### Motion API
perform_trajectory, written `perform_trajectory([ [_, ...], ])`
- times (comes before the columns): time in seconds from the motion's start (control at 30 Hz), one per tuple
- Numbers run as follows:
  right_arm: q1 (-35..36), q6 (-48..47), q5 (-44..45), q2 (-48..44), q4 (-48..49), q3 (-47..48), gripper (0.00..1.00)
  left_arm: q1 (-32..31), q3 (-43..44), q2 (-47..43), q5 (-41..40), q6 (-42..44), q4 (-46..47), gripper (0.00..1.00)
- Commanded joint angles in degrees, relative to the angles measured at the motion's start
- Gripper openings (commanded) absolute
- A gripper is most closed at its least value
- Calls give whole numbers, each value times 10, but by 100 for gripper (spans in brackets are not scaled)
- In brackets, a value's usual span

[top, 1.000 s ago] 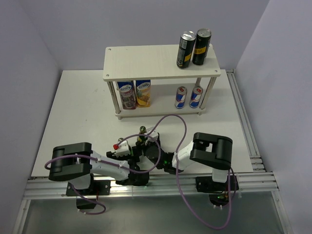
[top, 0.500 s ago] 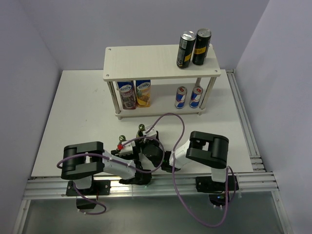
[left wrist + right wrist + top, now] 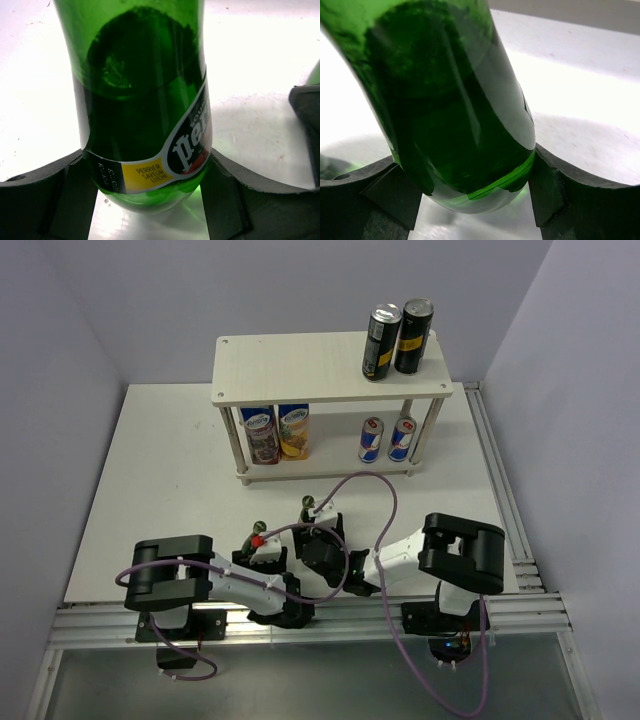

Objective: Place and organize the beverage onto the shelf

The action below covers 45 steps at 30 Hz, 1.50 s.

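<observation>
Two green glass bottles stand near the table's front. My left gripper point(image 3: 147, 176) is shut on the one with the yellow label point(image 3: 145, 100), both fingers pressing its lower body; from above this bottle point(image 3: 256, 531) shows at my left gripper point(image 3: 263, 552). My right gripper point(image 3: 470, 185) is shut on the other bottle point(image 3: 450, 100), whose cap point(image 3: 307, 504) rises above that gripper point(image 3: 316, 536). The cream shelf point(image 3: 290, 365) stands at the back. Two black cans point(image 3: 381, 342) are on its top board, two blue-and-silver cans point(image 3: 386, 439) on the lower board.
Two colourful drink containers point(image 3: 277, 432) fill the left of the shelf's lower board. The right arm's purple cable point(image 3: 372, 490) loops over the table between the bottles and the shelf. A dark part of the other gripper point(image 3: 306, 115) shows at the right of the left wrist view.
My left gripper closed on its bottle. My right gripper carried its bottle slightly right, so the two bottles now stand apart.
</observation>
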Motion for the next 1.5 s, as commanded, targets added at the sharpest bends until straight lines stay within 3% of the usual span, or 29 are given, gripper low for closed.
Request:
perform_trajectory([
  [0.0,10,39,49,-43,-31,-8,0,-15,28,-41,-31,-223,-86,0],
  [0.23,17,57,68,-63,-65,-13,0,-32,34,-81,-41,-235,-116,0],
  [0.47,19,64,80,-66,-85,-8,0,-35,36,-165,-76,-175,-117,0],
  [0.57,19,64,81,-71,-90,-7,0,-35,54,-225,-94,-117,-117,0],
  [0.9,20,67,85,-95,-103,-6,0,7,187,-358,-178,200,-92,0],
  [1.0,22,70,88,-100,-107,-7,0,35,221,-377,-195,344,-16,0],
  [1.03,23,70,89,-102,-109,-8,0,47,233,-385,-201,392,56,0],
  [1.07,23,70,89,-104,-110,-9,0,53,235,-388,-203,499,98,0],
  [1.13,24,71,91,-110,-111,-12,0,76,232,-402,-195,620,199,1],
  [1.17,24,71,93,-113,-112,-12,0,88,222,-409,-161,778,341,1],
  [1.27,24,71,96,-122,-116,-13,0,166,138,-452,-2,1032,652,1],
  [1.33,24,72,97,-130,-117,-18,0,213,157,-442,39,1026,647,1],
  [1.37,24,71,99,-133,-118,-19,0,235,179,-430,56,1003,601,1],
  [1.47,24,77,103,-144,-125,-23,0,295,250,-381,89,1034,603,1],
])
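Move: The left hand already grips a green bottle low over the table; the left end of the shelf top lies about 28 cm ahead, 3 cm left and 24 cm up. Below that end, the juice cartons stand 27 cm ahead, roughly 3 cm right and 8 cm up. The right hand's green bottle is some 12 cm right and 7 cm farther out. From the right hand, that shelf end is 21 cm ahead, 15 cm left and 24 cm up. Left hand lifts its bottle about 26 cm, then forward towards the shelf; right hand eases its bottle rightward. ##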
